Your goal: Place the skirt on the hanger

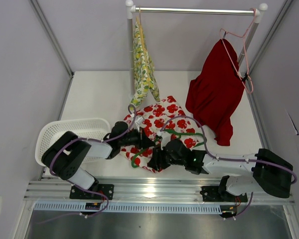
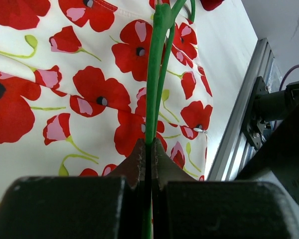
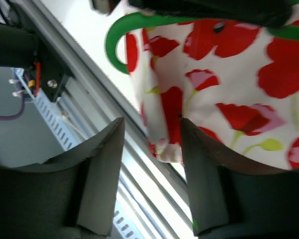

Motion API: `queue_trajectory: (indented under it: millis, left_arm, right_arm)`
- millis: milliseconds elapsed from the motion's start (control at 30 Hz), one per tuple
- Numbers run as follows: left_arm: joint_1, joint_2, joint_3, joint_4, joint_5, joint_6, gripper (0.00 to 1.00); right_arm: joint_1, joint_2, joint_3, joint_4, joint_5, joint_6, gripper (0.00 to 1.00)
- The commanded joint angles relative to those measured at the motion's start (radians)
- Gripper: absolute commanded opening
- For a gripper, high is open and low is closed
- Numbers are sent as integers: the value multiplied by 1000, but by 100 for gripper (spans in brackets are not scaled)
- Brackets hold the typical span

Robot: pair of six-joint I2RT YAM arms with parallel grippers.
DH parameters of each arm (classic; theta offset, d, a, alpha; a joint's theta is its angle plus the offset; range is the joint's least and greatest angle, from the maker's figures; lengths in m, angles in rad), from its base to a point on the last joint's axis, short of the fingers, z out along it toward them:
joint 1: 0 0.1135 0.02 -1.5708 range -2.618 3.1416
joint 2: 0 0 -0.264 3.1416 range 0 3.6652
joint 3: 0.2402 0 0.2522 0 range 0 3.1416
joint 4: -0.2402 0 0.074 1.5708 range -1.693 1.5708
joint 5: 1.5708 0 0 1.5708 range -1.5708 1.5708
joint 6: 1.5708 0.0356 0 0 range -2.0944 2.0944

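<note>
The skirt (image 1: 162,119), white with red poppies, lies crumpled on the table near the front edge. A green hanger (image 1: 175,134) lies across it, its hook (image 1: 135,159) at the near left. My left gripper (image 1: 141,140) is shut on the green hanger wire (image 2: 152,99), over the skirt (image 2: 65,84). My right gripper (image 1: 157,160) is open at the skirt's near edge; the skirt's hem (image 3: 164,129) hangs between its fingers (image 3: 102,174), and the hanger hook (image 3: 117,45) curves just above.
A white laundry basket (image 1: 65,134) stands at the left. A rail (image 1: 194,10) at the back carries a yellow floral garment (image 1: 142,64) and a red garment (image 1: 214,89) on a pink hanger (image 1: 244,55). The aluminium frame rail (image 1: 154,189) runs along the table front.
</note>
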Motion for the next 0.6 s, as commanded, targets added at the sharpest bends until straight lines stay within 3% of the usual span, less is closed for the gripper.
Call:
queue_trajectory:
  millis: [0,33,67,233,300,567]
  left_arm:
    - [14,3,29,-35,-54,46,0]
    - [14,1,32,-36,-57,44,0]
    - [14,0,35,-41,-60,46,0]
    - [14,-31,50,-101,-93,46,0]
    - [14,-45,56,-131,-129,46,0]
    - [14,-48,64,-217,-212,67,0]
  right_arm:
    - [38,12,37,74,2,21,45]
    - [44,23,34,82,1,23,35]
    - [54,25,32,89,1,20,30]
    - [199,41,86,10,123,-40,13]
    - [251,63,113,-48,213,-73,11]
    - [382,213,164,-145,335,-98,8]
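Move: The flowered skirt's near corner lies just past the right hand's open fingertips, about 3 cm back, roughly 1 cm left and 2 cm lower. From that hand, the green hanger's near end sticks out some 11 cm left, 2 cm ahead and 3 cm lower; the part of the hanger in the left fingers is 10 cm ahead, 2 cm left and about level. From the left hand, the corner is about 13 cm back, 1 cm left and 2 cm below. The right fingers close on the skirt's near corner and pinch it while the hand draws back about 7 cm and some 3 cm left, towards the table's front edge. It dips about 3 cm at the end, fingers tipping down and swinging towards the base. The left fingers keep their grip on the green hanger, easing about 1 cm forward. ##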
